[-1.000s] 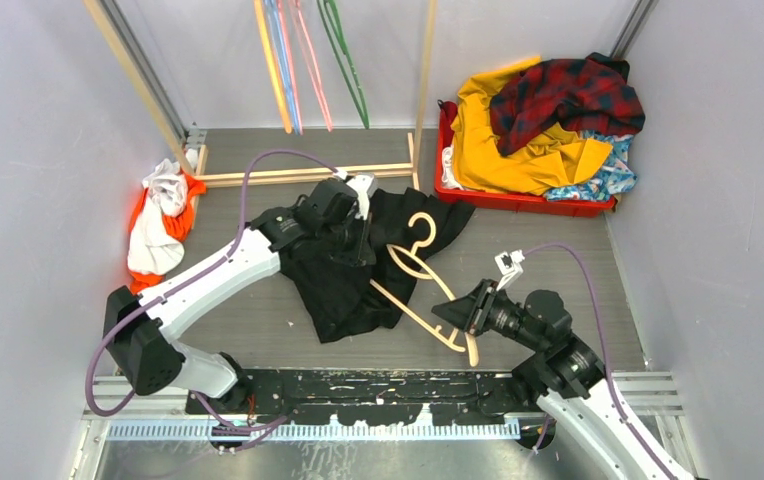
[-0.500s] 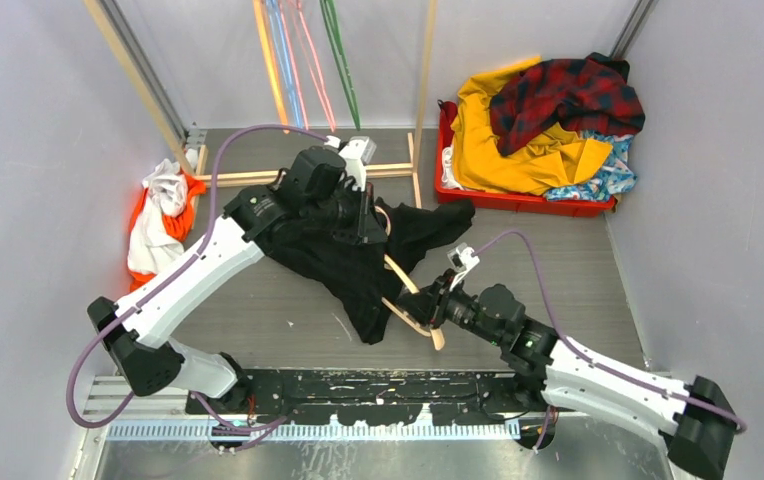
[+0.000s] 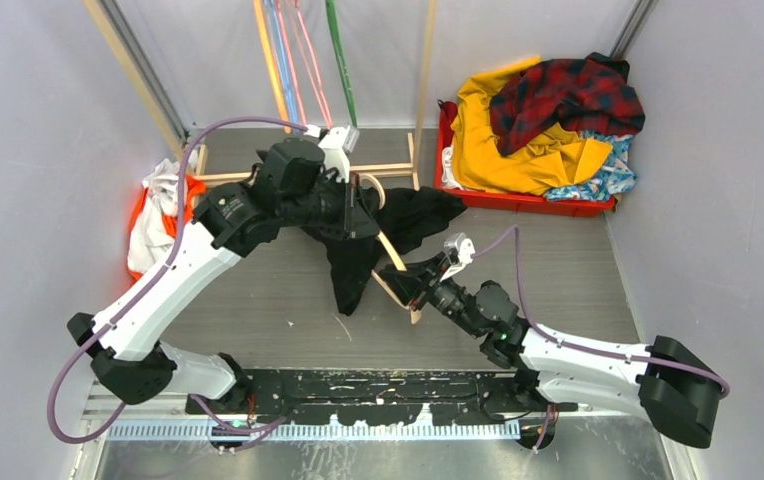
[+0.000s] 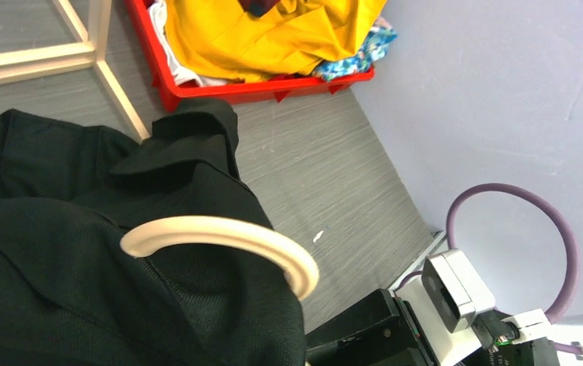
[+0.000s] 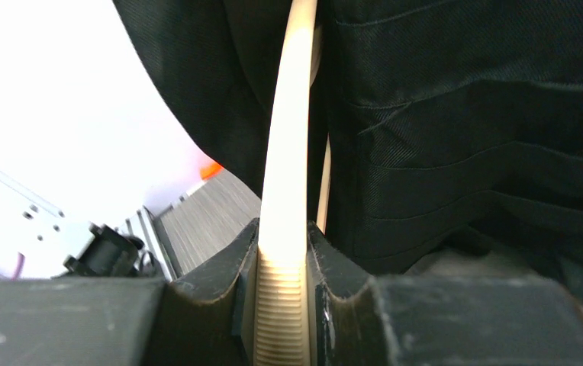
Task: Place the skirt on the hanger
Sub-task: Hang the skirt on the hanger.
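The skirt [image 3: 613, 165], blue with a flower print, lies in the red bin under other clothes; its edge also shows in the left wrist view [image 4: 357, 57]. Neither gripper is near it. A cream hanger [image 3: 390, 255] stands steeply, its hook [image 4: 227, 232] poking out over a black garment [image 3: 353, 265]. My right gripper [image 3: 408, 283] is shut on the hanger's ribbed arm [image 5: 282, 244]. My left gripper [image 3: 358, 212] is shut on the black garment, which hangs from it above the table. Its fingers are hidden by cloth in the left wrist view.
The red bin [image 3: 518, 202] at the back right holds yellow and plaid clothes. A wooden rack frame [image 3: 298, 176] lies behind the left arm, with coloured hangers [image 3: 288, 60] hanging above it. White and orange clothes [image 3: 158, 220] are heaped by the left wall.
My left arm has raised the black garment almost straight up. My right arm has stretched forward and left, tipping the hanger up into the garment.
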Tool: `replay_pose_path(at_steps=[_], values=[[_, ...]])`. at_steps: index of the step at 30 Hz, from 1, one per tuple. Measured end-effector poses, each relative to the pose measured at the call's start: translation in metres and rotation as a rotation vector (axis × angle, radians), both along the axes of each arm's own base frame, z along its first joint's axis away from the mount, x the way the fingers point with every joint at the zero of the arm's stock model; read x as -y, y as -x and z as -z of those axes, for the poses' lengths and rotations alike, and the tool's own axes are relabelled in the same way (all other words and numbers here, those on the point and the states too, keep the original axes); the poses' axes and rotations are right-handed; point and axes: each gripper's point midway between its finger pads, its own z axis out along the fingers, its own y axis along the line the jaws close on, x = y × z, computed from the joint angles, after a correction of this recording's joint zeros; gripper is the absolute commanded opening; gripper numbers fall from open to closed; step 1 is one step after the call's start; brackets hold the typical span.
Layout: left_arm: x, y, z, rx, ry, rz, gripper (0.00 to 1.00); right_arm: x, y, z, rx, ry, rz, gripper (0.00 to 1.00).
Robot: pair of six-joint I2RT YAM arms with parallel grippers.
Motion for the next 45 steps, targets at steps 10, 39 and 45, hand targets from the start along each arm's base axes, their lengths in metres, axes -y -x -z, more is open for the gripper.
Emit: replay_pose_path(at_steps=[10, 39, 45], values=[[-0.006, 0.008, -0.026, 0.039, 0.042, 0.004, 0.22, -0.012, -0.001, -0.072, 0.158, -0.158, -0.027, 0.01], [-0.119, 0.069, -0.162, 0.328, 0.206, -0.155, 0.3, 0.096, 0.095, -0.205, 0.506, -0.375, -0.106, 0.02], [-0.117, 0.062, -0.146, 0.304, 0.162, -0.172, 0.29, 0.053, 0.069, -0.179, 0.416, -0.267, -0.13, 0.02]])
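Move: Straight out from the left hand's shut fingers, which have hold of the black skirt, is the hanger's hook, about 9 cm ahead and 7 cm lower; the skirt's middle is some 3 cm ahead, 2 cm right and 12 cm below. The rack's crossbar lies roughly 28 cm ahead, 13 cm left and 32 cm down. From the right hand, gripping the hanger's near end, the skirt's middle is about 9 cm ahead, 4 cm left and 2 cm lower, the hook 17 cm ahead, 7 cm left and 4 cm higher. Opening its fingers, the left hand lets go of the skirt and draws off up, left and somewhat back, about 15 cm up. The right hand keeps its pinch on the hanger and hoists it some 20 cm, pulling back and right while its fingers tip upward about 30 degrees, then swings a few centimetres forward-left and eases down slightly. ##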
